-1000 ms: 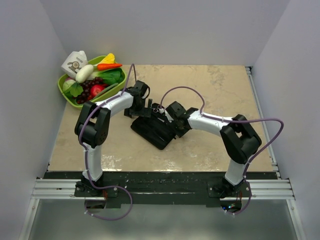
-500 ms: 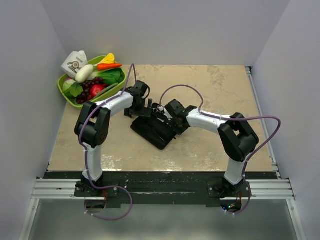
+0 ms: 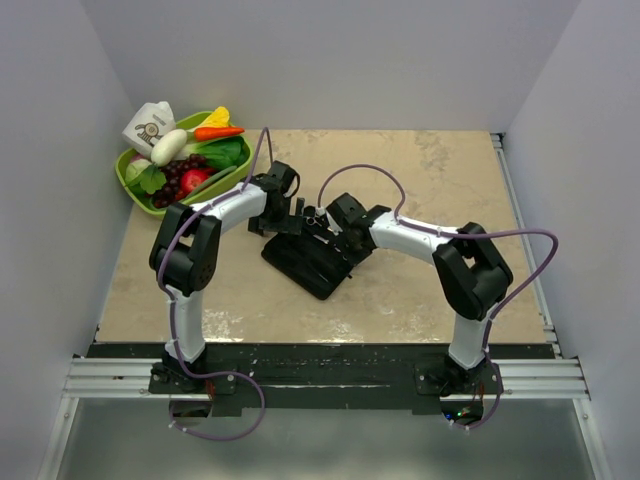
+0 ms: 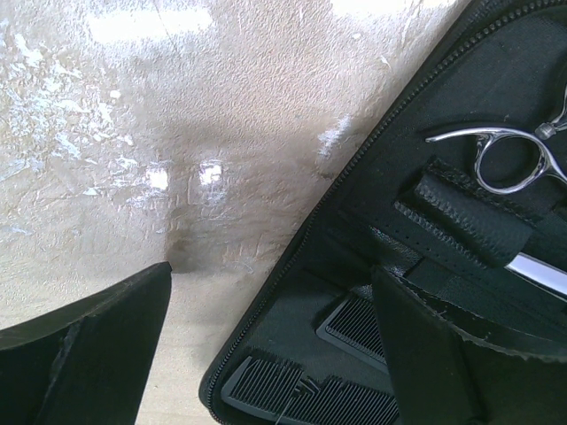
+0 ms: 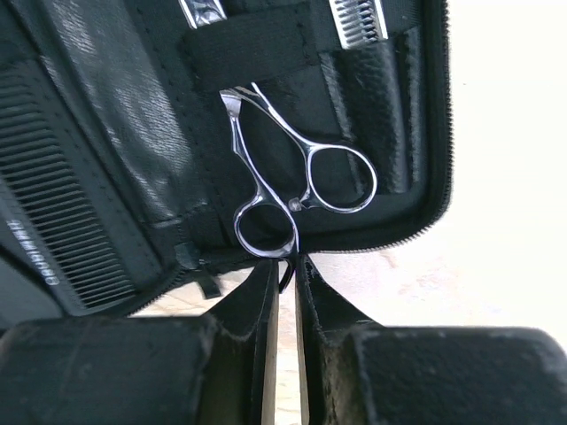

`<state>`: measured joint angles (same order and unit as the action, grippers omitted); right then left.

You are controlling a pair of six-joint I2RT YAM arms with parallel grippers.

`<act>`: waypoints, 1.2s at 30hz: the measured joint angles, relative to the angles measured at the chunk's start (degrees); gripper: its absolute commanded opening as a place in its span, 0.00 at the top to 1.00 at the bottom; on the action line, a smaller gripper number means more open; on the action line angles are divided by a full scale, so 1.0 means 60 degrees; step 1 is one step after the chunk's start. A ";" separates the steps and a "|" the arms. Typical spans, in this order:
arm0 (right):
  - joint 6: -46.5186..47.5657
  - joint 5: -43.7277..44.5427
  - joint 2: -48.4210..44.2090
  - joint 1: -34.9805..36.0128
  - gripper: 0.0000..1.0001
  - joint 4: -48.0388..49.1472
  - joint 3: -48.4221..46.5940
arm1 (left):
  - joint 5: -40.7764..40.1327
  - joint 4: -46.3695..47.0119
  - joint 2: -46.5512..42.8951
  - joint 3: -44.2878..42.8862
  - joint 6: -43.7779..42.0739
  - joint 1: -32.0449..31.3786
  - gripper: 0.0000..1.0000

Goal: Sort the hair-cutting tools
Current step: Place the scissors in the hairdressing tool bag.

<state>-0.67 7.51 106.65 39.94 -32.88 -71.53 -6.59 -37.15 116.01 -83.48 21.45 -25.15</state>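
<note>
An open black case lies mid-table. In the right wrist view silver scissors sit strapped in the case, ring handles toward me. My right gripper is shut on the rim of the lower ring, at the case's zipper edge. A toothed blade of a second pair of scissors shows at the top, and a black comb lies at the left. My left gripper stands open over the case's corner, above a black comb. One finger is over bare table. A scissors ring shows at the right.
A green basket of toy fruit and vegetables with a small carton stands at the back left corner. Grey walls close in the table on three sides. Both arms meet over the case's far end.
My right gripper has slid left toward the scissors' handle and its jaws have closed onto the ring. The left arm has stayed put, open.
</note>
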 measured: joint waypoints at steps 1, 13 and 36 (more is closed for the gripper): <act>-0.0084 -0.0076 0.0004 -0.0004 0.90 0.0000 -0.0011 | 0.0004 0.0000 0.0000 0.0000 0.0000 0.0000 0.02; -0.0645 -0.0776 0.0430 -0.0127 0.90 0.0025 -0.0437 | 0.0040 -0.0033 0.0004 0.0000 0.0000 0.0000 0.02; -0.0834 -0.1676 0.1180 -0.0149 0.61 0.0277 -0.1406 | 0.0076 0.0036 -0.0087 0.0149 0.0000 -0.0011 0.02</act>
<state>-5.67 -2.55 113.73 39.05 -31.22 -79.96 -6.13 -36.93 115.48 -82.59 21.45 -25.21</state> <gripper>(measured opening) 0.357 0.984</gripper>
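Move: The right hand holds the scissors by their rings at the bag's edge, shanks already under the elastic strap, which lies about 7 cm to its left, 4 cm ahead and 1 cm below. The blade sheath is roughly 12 cm left and 10 cm ahead of the hand, the comb some 9 cm left and 5 cm back. From the left hand, the strap lies about 14 cm to the right and 4 cm back. The right hand pushes the scissors about 5 cm left, slightly forward, through the strap, tilting 10 degrees, then opens slightly. ##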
